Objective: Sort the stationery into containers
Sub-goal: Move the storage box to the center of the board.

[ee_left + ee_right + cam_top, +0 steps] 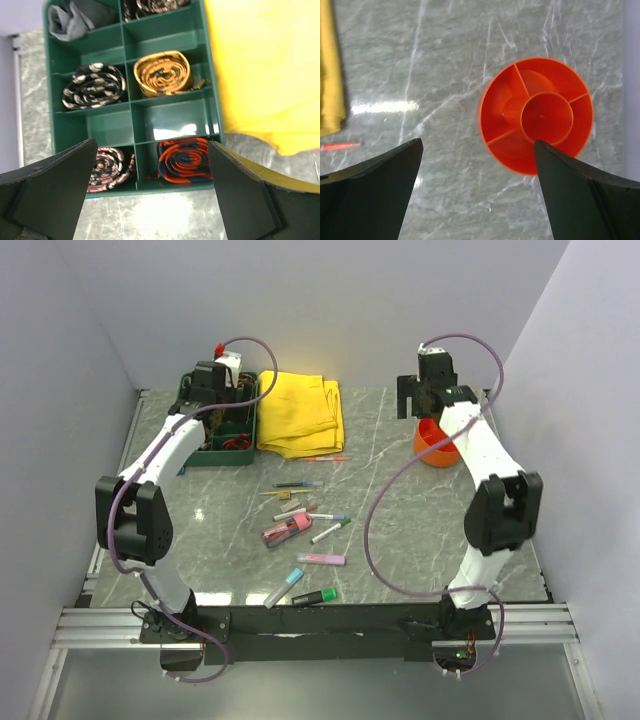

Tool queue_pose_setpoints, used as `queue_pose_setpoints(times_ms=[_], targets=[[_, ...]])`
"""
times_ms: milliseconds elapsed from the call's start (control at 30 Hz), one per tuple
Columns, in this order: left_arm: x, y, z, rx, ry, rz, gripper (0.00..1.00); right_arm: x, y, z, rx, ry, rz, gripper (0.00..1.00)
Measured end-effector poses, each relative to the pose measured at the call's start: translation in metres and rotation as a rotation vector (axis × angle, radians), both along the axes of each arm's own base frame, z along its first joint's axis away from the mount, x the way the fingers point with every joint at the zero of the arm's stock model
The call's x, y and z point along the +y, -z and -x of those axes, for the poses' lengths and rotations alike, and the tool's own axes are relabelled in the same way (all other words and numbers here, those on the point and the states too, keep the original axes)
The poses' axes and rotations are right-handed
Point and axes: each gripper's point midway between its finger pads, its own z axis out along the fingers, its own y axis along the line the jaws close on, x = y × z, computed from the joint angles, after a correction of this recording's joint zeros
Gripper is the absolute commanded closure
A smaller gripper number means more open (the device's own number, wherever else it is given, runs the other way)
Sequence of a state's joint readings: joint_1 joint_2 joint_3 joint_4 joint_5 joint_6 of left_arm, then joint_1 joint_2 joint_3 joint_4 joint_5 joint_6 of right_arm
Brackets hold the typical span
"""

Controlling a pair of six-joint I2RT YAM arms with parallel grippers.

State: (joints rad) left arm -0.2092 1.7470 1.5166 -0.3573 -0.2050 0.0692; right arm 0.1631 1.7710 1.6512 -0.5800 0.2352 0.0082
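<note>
Several pens, markers and highlighters [300,525] lie scattered on the marble table's middle and front. The dark green compartment tray [192,390] stands at the back left; in the left wrist view [105,129] it holds several rolled ties. My left gripper [215,380] hovers over its near edge, open and empty [152,175]. The round orange divided pot [435,445] stands at the back right and looks empty in the right wrist view [537,115]. My right gripper [430,390] hovers above it, open and empty [477,175]. A red pen [340,146] lies by the cloth.
A folded yellow cloth [300,412] lies at the back middle between tray and pot, also in the left wrist view [265,70]. Grey walls enclose the table at back and sides. A metal rail runs along the front edge.
</note>
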Motion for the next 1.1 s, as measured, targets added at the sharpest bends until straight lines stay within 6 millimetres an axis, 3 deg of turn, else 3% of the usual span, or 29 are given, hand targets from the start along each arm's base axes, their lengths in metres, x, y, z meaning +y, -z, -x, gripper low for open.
queue_pose_setpoints(times_ms=[167, 333, 600, 767, 1100], targets=[[-0.005, 0.010, 0.008, 0.046, 0.024, 0.011, 0.01, -0.019, 0.029, -0.031, 0.069, 0.039, -0.042, 0.02], [-0.007, 0.027, 0.022, 0.100, 0.036, -0.001, 0.01, -0.037, 0.040, -0.041, 0.110, 0.039, -0.031, 0.19], [-0.001, 0.036, 0.032, 0.131, 0.021, -0.026, 0.01, -0.018, 0.034, -0.057, 0.091, -0.044, -0.076, 0.31], [0.002, 0.034, 0.033, 0.125, 0.010, -0.038, 0.01, -0.006, 0.050, -0.058, 0.127, -0.079, -0.094, 0.40], [0.007, 0.041, 0.039, 0.140, -0.001, -0.056, 0.01, 0.019, 0.076, -0.052, 0.202, -0.116, -0.114, 0.41]])
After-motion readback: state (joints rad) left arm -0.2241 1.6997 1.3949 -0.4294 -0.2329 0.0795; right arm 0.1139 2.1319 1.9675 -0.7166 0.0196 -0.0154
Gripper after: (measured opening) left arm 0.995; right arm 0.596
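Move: From the right gripper the orange container stands about 5 cm ahead, 6 cm to the right and 16 cm below. The orange pen lies some 26 cm to this gripper's left and 2 cm ahead, the yellow cloth about 32 cm left and 13 cm ahead. The left gripper has the orange container roughly 54 cm to its right and 3 cm ahead; the green box's middle is about 12 cm ahead of it, 3 cm left and 18 cm down. Bring the right gripper down about 8 cm and forward 5 cm to the orange container's left wall, swinging first right, then back left, tipping the fingers some 10 degrees further down and narrowing them to a bit over half open. Meanwhile draw the empty left gripper back and down about 4 cm each, fingers wide, towards the bare board at the green box's near end. ##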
